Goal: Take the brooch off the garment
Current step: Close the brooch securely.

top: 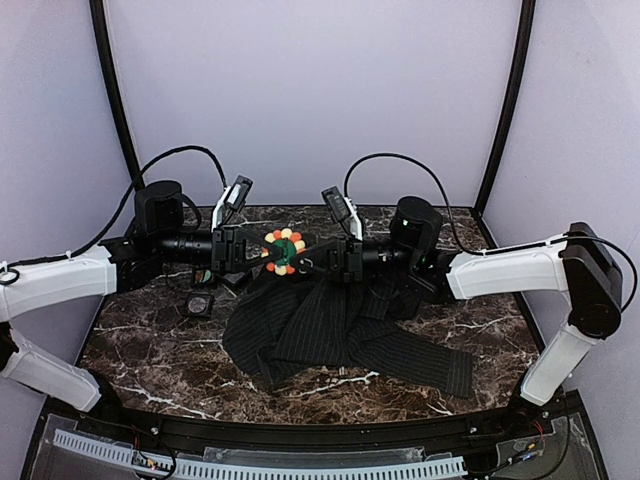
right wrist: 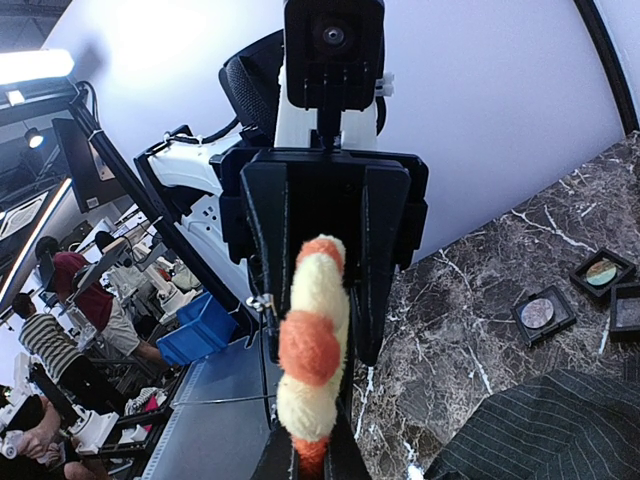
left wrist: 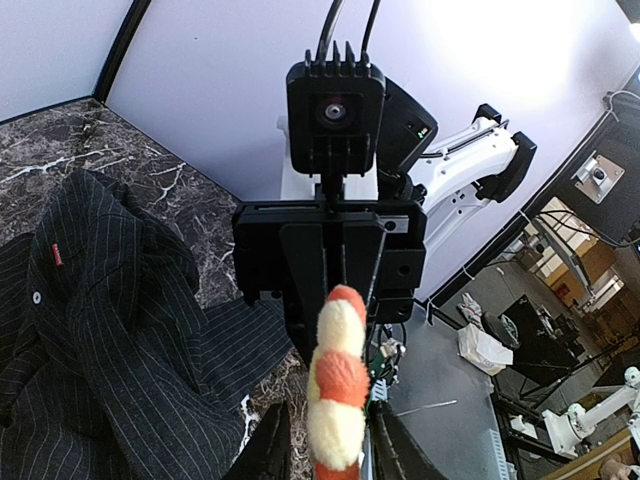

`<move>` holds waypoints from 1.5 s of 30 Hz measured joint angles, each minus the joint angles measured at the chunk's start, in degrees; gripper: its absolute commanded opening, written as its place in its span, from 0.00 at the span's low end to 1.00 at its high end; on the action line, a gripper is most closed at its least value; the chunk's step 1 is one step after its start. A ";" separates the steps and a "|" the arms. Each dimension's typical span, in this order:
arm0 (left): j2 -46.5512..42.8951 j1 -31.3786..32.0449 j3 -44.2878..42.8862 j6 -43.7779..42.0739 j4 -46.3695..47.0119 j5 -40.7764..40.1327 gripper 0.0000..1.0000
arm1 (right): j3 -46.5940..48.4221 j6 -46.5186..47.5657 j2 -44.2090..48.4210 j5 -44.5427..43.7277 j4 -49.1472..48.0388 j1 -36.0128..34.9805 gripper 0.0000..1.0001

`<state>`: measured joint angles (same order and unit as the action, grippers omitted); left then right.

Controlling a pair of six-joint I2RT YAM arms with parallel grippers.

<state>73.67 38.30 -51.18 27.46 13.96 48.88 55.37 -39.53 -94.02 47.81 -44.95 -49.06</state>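
The brooch [top: 284, 251], a flower of orange and cream beads round a green centre, hangs in the air between my two grippers, above the black pinstriped garment [top: 330, 330] heaped on the table. My right gripper [top: 306, 262] is shut on it: in the right wrist view its fingertips [right wrist: 290, 455] pinch the near edge of the brooch [right wrist: 312, 340]. My left gripper [top: 263, 252] faces it from the other side. Its jaws [left wrist: 328, 412] flank the brooch [left wrist: 337, 385] with a gap showing on the left side. No cloth shows on the brooch in either wrist view.
Small square black boxes lie on the dark marble table [top: 150, 350] left of the garment [top: 201, 303], and show in the right wrist view [right wrist: 540, 313]. Black frame posts [top: 112, 90] stand at the back corners. The garment [left wrist: 100, 330] spreads below both arms.
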 measured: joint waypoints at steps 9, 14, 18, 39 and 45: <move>0.00 0.00 0.00 0.17 0.15 0.11 0.12 | 0.00 0.00 -0.24 0.09 0.33 0.00 0.00; 0.02 0.00 0.00 0.28 0.35 0.61 0.01 | 0.07 -0.07 -0.26 0.37 0.39 0.00 0.00; 0.02 0.00 0.00 0.17 0.70 1.09 0.01 | 0.22 0.00 -0.26 0.66 0.48 0.00 0.16; 0.04 0.00 0.13 1.29 2.60 1.51 0.01 | 1.05 15.61 5.05 -12.52 19.93 -1.92 0.68; 0.04 0.00 0.15 1.33 2.62 1.53 0.01 | 1.11 17.27 4.94 -13.42 21.92 -3.06 0.69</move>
<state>73.71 38.30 -51.03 28.80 16.58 50.41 56.49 -22.26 -89.08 34.39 -23.03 -52.12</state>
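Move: Between the two hands, up in the air, sits the brooch: about 2 cm to the right of the left hand point and 1 cm higher. From the right hand it is about 1 cm to the left, 1 cm ahead and 1 cm up. The garment lies heaped on the table about 23 cm below the hands, its middle some 7 cm to the right of the right hand and 2 cm nearer the base. Closing from about a quarter open until nearly shut, the left fingers pinch the brooch and keep it there, hardly moving. Only then do the right fingers let go, opening to about two thirds, and the right hand sinks some 3 cm, swinging slightly forward and partly back, its fingertips tipping down and turning clockwise by roughly 10 degrees each. ##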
